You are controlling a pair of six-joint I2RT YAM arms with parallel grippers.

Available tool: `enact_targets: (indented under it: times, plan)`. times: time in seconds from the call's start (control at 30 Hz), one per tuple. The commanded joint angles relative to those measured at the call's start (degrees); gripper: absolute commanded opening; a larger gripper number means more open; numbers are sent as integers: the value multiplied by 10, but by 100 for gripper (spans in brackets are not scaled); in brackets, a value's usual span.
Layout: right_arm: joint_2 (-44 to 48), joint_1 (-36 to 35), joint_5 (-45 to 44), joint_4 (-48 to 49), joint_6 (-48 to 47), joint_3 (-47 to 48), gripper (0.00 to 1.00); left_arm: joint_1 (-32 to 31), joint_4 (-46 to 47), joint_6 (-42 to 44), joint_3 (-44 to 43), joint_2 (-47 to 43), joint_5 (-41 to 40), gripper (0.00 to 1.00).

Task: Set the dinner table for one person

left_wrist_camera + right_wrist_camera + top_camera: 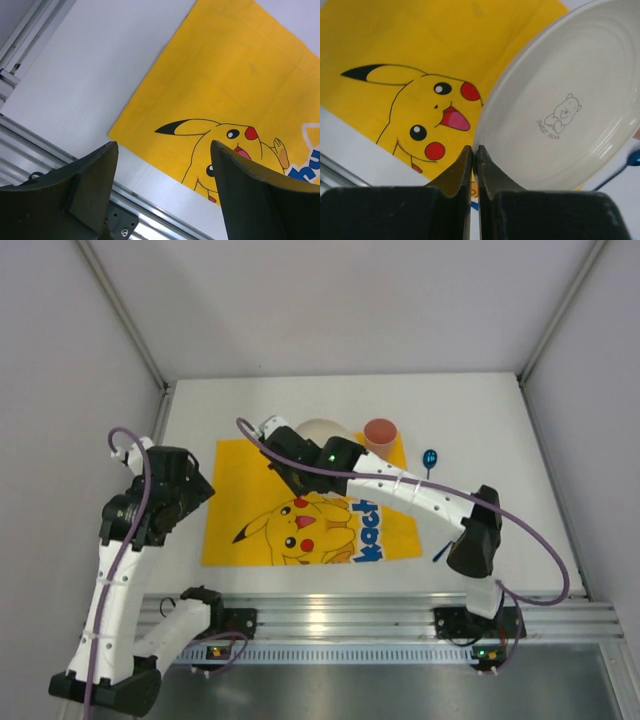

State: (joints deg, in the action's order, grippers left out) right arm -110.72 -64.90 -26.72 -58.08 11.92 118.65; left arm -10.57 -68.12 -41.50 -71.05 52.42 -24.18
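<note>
My right gripper [475, 149] is shut on the rim of a cream plate [570, 100] with a small bear print, held tilted above the yellow Pikachu mat [395, 40]. In the top view the gripper [298, 448] is over the mat's far edge and the plate [320, 428] shows partly behind it. The mat [240, 490] lies on the white dinner table [480, 420]. My left gripper [165, 150] is open and empty above the table [100, 75] near the mat's near left corner [235, 75]; in the top view it [190, 485] is left of the mat.
A pinkish cup [380, 432] stands at the mat's far right corner. A blue spoon [430, 458] lies right of the mat. A blue handle [440, 552] shows by the right arm's elbow. A metal rail [380, 615] runs along the near edge.
</note>
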Motion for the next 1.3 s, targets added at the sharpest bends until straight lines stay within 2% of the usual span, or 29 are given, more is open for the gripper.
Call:
enact_targets:
  times: [0.0, 0.1, 0.27, 0.53, 0.67, 0.77, 1.0, 1.07, 1.1, 1.17, 1.2, 1.27]
  plan:
    - [31, 9, 149, 146, -16, -82, 0, -1, -67, -50, 14, -42, -18, 80]
    - [2, 14, 214, 177, -16, -85, 0, 0, -84, -68, 16, -65, -15, 80]
    - [-69, 14, 240, 191, -16, -30, 0, -1, -120, -62, -4, -83, -18, 80]
    - [-167, 24, 210, 190, 10, 1, 0, 0, -163, -58, -23, -113, -15, 79]
    - [-199, 28, 156, 163, 29, 10, 0, 0, -176, -54, -22, -123, -11, 79]
    - [-205, 33, 131, 153, 35, 2, 0, 0, -179, -50, -20, -128, -11, 79]
    - [-200, 38, 141, 153, 34, -19, 0, 0, -160, -42, -8, -122, -3, 79]
    - [-196, 38, 161, 149, 38, -19, 10, 0, -151, -40, -8, -116, -3, 79]
    - [-193, 38, 169, 150, 39, -22, 28, 0, -150, -41, -10, -115, -6, 77]
    - [-177, 38, 192, 155, 41, -32, 42, 0, -148, -45, -22, -109, -26, 77]
    - [-168, 38, 197, 158, 42, -38, 57, 0, -144, -44, -25, -108, -31, 77]
    - [-137, 38, 206, 163, 42, -51, 67, 0, -133, -37, -32, -104, -40, 77]
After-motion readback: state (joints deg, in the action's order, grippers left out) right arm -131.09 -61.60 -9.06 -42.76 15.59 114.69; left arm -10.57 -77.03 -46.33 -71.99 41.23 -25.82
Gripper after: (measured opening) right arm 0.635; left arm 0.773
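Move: The right hand already pinches the plate by its near-left rim, and the middle of the yellow placemat, where the plate goes, lies about 21 cm below it, some 4 cm ahead and level sideways. From that hand the pink cup stands roughly 16 cm ahead and 18 cm to the right, 17 cm lower; the blue spoon lies some 6 cm ahead and 30 cm to the right, 21 cm below. From the empty left hand the placemat's middle is about 9 cm ahead, 21 cm to the right and 22 cm below. Keeping its pinch on the plate's rim, the right hand lowers it some 18 cm onto the placemat, first dipping and drawing slightly back, then swinging about 10 cm left and easing forward and a little right as it finishes the descent, the fingers tipping roughly 15 degrees steeper, and at the bottom they open to about two thirds and let go of the rim. Meanwhile the empty left hand backs off about 6 cm towards its base, rising slightly and staying open, clear of the placemat. ##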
